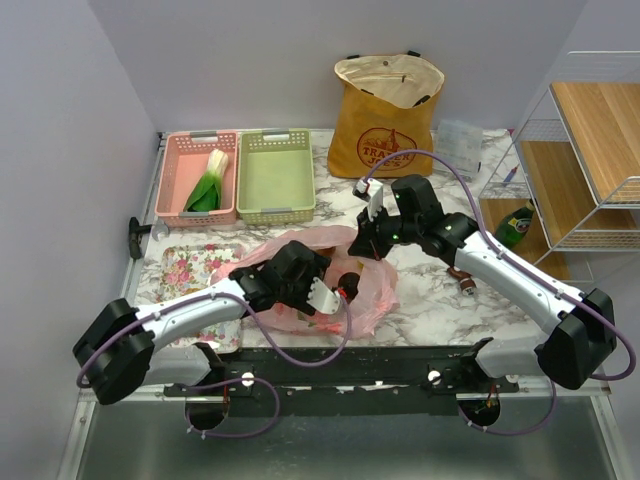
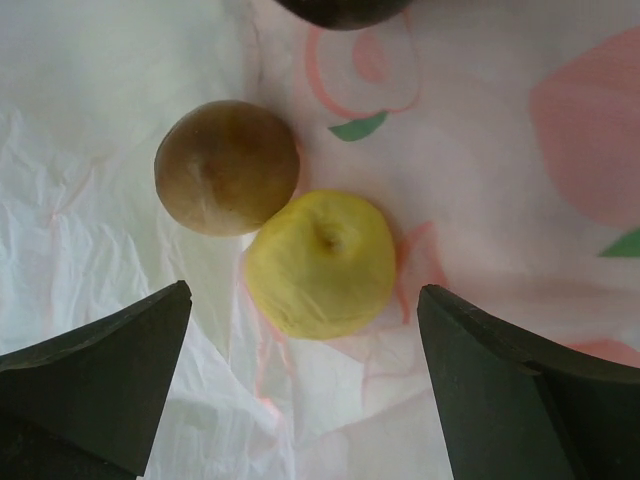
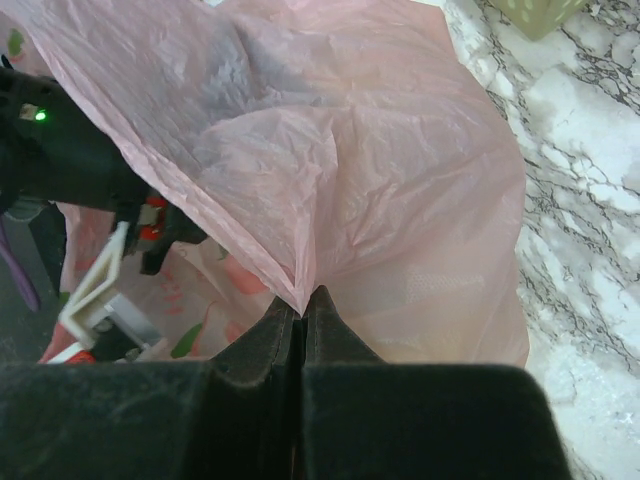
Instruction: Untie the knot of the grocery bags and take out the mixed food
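Note:
The pink grocery bag (image 1: 372, 292) lies open in the middle of the table. My right gripper (image 3: 303, 300) is shut on a pinch of the pink grocery bag's (image 3: 380, 180) film and holds that edge up. My left gripper (image 2: 305, 295) is open inside the bag's mouth, with its fingers on either side of a yellow apple (image 2: 322, 262). A brown mushroom (image 2: 226, 167) touches the apple at its upper left. A dark round fruit (image 2: 340, 8) shows at the top edge. The yellow tote (image 1: 385, 115) stands open at the back. A leek (image 1: 207, 185) lies in the pink basket (image 1: 176, 150).
A green basket (image 1: 275, 175) sits beside the pink one. A floral tray (image 1: 190, 268) lies at the left, near my left arm. A wire shelf (image 1: 590, 150) with a green bottle (image 1: 515, 225) under it stands at the right. A small brown object (image 1: 465, 280) lies by my right arm.

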Controlling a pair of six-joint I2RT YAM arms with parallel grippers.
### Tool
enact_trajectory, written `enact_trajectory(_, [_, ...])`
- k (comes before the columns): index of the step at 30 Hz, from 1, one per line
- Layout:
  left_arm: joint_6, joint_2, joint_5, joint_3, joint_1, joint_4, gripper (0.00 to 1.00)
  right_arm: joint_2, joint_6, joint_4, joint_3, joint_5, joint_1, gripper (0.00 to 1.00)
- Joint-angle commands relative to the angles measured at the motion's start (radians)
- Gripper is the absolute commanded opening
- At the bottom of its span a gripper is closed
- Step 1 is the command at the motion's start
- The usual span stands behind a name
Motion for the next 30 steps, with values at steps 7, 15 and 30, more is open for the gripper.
enact_trajectory(7, [-0.019,0.204,-0.008,0.091,0.111,0.055,0.98,-0.017,-0.040,0.029,0.020,0.047,-0.003,0.01])
enact_trajectory(15, [-0.053,0.261,0.027,0.104,0.111,-0.006,0.81,-0.009,-0.060,0.035,0.009,0.078,-0.004,0.01])
enact_trajectory(30, [-0.165,-0.106,0.503,0.251,0.098,-0.416,0.33,0.014,-0.053,0.042,0.016,0.085,-0.006,0.01])
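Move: The yellow fruit lies in the open bag about 4 cm ahead of the left hand, 1 cm to its left and 5 cm below. A brown round fruit touches it, 8 cm ahead of this hand and 4 cm to its right; the dark round fruit sits some 9 cm to the hand's right, 1 cm ahead, both also about 5 cm below. From the right hand, the yellow fruit is roughly 12 cm left, 2 cm back and 15 cm below. The left fingers close around the sides of the yellow fruit, after the open hand has gone forward and then down about 4 cm each way to straddle it. With the fruit pinched, the hand pulls back and up, some 5 cm each way, fingers tipping more steeply down. The right hand keeps its pinch on the bag's rim, easing slightly forward. ##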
